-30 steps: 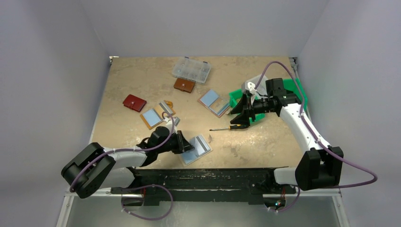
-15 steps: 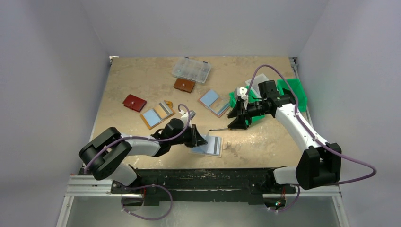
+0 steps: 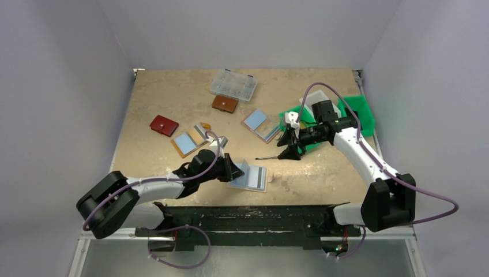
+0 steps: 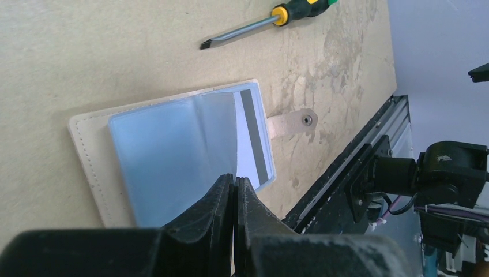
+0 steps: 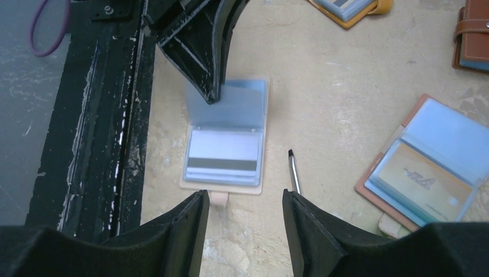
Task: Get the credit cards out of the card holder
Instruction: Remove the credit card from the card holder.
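Observation:
The tan card holder (image 3: pixel 260 186) lies open near the table's front edge, with pale blue plastic sleeves and a snap tab (image 4: pixel 291 122). A white card with a grey stripe (image 5: pixel 223 157) shows in its right half; it also shows in the left wrist view (image 4: pixel 252 135). My left gripper (image 3: pixel 232 171) is shut, its tips (image 4: pixel 234 180) pinching the edge of a raised blue sleeve (image 4: pixel 167 156). My right gripper (image 3: pixel 288 151) hovers open and empty above the table to the right of the holder; in the right wrist view it (image 5: pixel 245 231) sits just past the snap tab.
A screwdriver (image 3: pixel 271 156) lies between the holder and the right gripper. Two other open card holders (image 3: pixel 190 140) (image 3: pixel 260 124), a red wallet (image 3: pixel 164 125), a brown wallet (image 3: pixel 224 104), a clear box (image 3: pixel 233 85) and a green bin (image 3: pixel 357 112) lie farther back. A black rail (image 3: pixel 248 216) runs along the near edge.
My left gripper has moved right and a little back, and the card holder has shifted with it. My right gripper has moved slightly lower.

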### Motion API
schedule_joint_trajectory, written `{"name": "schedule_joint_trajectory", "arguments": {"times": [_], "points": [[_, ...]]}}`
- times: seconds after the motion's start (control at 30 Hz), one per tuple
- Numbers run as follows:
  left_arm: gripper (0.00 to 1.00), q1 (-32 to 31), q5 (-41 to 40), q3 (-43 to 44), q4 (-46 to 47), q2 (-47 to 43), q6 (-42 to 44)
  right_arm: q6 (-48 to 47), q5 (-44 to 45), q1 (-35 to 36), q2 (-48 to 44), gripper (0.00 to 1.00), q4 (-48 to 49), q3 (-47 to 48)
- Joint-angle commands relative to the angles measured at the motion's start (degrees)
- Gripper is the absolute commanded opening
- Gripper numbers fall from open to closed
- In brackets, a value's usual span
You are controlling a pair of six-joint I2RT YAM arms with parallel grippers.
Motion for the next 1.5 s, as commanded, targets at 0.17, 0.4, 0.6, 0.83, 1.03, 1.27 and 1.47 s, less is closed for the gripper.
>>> {"name": "schedule_joint_trajectory", "arguments": {"times": [0.17,0.4,0.6,0.83,1.03,1.27,1.47], "points": [[0.23,-0.08,-11.86,-7.0,-7.08,-12.96,-0.33,-2.37,2.18,1.46,0.28,0.57,-0.41,-0.71],[0.45,-0.03,-16.65,-7.63,-14.84,-19.04,-0.54,-2.37,3.32,3.07,1.1,0.58,0.16,-1.15],[0.64,0.05,-23.88,-5.55,-27.89,-30.63,0.62,-2.28,5.4,5.66,1.95,0.57,1.08,-1.62],[0.68,0.05,-17.95,-2.83,-30.0,-38.69,3.28,-2.29,9.76,11.44,1.82,0.57,5.22,-4.45],[0.64,-0.61,-8.74,-1.65,-19.83,-29.65,3.12,-0.7,12.35,14.67,2.6,0.55,8.5,-5.45],[0.64,-10.19,-21.05,3.44,-18.68,-17.58,4.19,0.44,14.05,14.89,2.52,0.55,9.72,-5.71],[0.64,-18.22,-34.39,11.42,-25.31,-8.63,3.47,1.12,15.18,14.8,3.09,0.55,9.37,-4.85]]}}
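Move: The closed left gripper already holds the card holder's clear sleeve upright. The holder's left page lies about 2 cm left, 1 cm back and 4 cm below it, and the striped card some 6 cm to its right, 1 cm back and 4 cm down. From the right gripper the card is about 8 cm left, 5 cm back and 13 cm below, with the screwdriver 4 cm ahead, 2 cm right, at table height. Take the left gripper about 9.5 cm left over the holder's left page, opening the fingers to two-thirds and letting go of the sleeve; then lift, swing back right by some 8.5 cm and sink, drawing slightly towards the base. Meanwhile bring the still-open right gripper about 6 cm down and less far left and back towards the card, tipping its fingers roughly 10 degrees further down. ##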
